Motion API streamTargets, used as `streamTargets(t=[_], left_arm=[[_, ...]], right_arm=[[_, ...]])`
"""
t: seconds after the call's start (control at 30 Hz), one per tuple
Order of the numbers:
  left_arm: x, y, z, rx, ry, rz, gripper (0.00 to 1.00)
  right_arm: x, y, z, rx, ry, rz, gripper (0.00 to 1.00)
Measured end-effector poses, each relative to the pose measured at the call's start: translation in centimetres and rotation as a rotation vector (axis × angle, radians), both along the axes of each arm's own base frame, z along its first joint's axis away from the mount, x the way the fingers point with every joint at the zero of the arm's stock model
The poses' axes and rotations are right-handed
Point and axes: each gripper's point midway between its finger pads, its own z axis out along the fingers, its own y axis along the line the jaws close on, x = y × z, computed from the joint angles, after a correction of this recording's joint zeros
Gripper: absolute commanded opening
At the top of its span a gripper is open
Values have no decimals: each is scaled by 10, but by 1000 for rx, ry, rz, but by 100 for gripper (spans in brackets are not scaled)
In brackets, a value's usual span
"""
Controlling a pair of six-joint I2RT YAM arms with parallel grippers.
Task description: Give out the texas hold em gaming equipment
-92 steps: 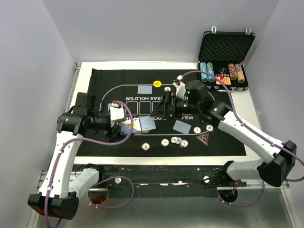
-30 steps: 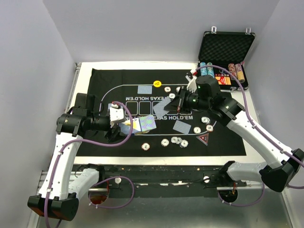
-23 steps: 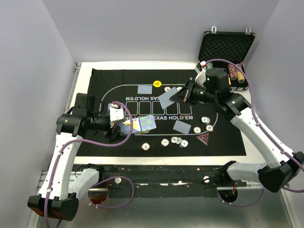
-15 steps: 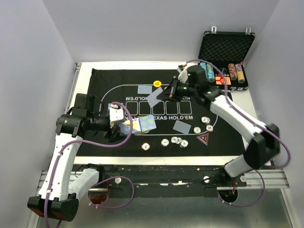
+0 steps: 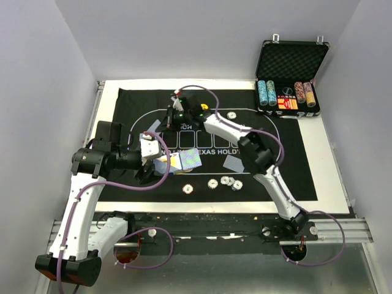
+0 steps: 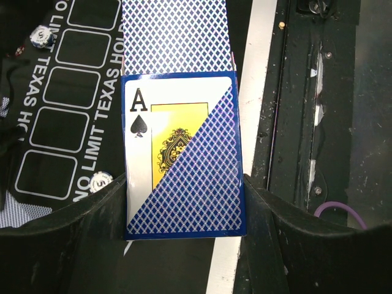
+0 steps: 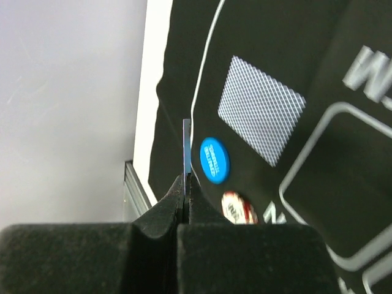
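My left gripper (image 6: 184, 205) is shut on the blue card box (image 6: 184, 153), which shows an ace of spades; a blue-backed card (image 6: 176, 37) sticks out of its top. From above, the left gripper (image 5: 158, 160) holds that box (image 5: 184, 161) over the mat's near left. My right gripper (image 7: 187, 184) is shut on one playing card (image 7: 187, 147), seen edge-on. Below it lie a blue button (image 7: 214, 160), another card (image 7: 261, 110) and a chip (image 7: 239, 208). In the top view the right gripper (image 5: 171, 116) reaches to the mat's far left, the held card (image 5: 153, 125) pointing left.
The black felt mat (image 5: 294, 171) carries several chips (image 5: 212, 183) near its front, a card (image 5: 233, 162), a yellow button (image 5: 203, 108) and a chip (image 5: 231, 114). The open case (image 5: 289, 61) with chip stacks stands at the back right. The right arm spans the mat's middle.
The right arm has swung left across the far side of the mat, carrying the card from the middle to the far left. The left arm and box have stayed still.
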Motion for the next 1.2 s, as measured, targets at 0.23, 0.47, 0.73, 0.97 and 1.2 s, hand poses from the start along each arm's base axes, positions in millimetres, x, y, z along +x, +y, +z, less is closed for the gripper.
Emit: streamTargets(t=[0.23,0.47,0.73,0.97,1.2], left_arm=[[-1,0,1,-4,2,2,20],[-1,0,1,-3,3,1,20],[-2,0,1,-3,0,1,19],[-4,0,2,-4,-2,1,20],[-5,0,3,-5,-8,1,19]], right_arm=[[17,45,-52,37,46,-10,2],[19,48,-88,11,117,-62,45],[16,58,-59,42,53,-63,88],[3,37,-50,-51,46,-57,97],[-4,10,-13,-99,-4,-45,100]])
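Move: The right gripper already pinches one playing card. The card lying on the mat, where this one goes, is about 8 cm to its left, 2 cm ahead and 11 cm below. From that lying card, the blue disc is roughly 3 cm farther left and 7 cm nearer the base; the red-white chip is some 3 cm to the right and 10 cm nearer. From the left gripper the lying card is about 23 cm ahead, 9 cm left and 26 cm lower. Sink the right gripper about 9 cm and carry it some 5 cm left, slightly forward, to bring its pinched card down onto the card lying beyond the blue disc. Open the fingers wide to let go, then lift about 7 cm while drawing back to the right. Keep the left gripper still, holding the card box. ##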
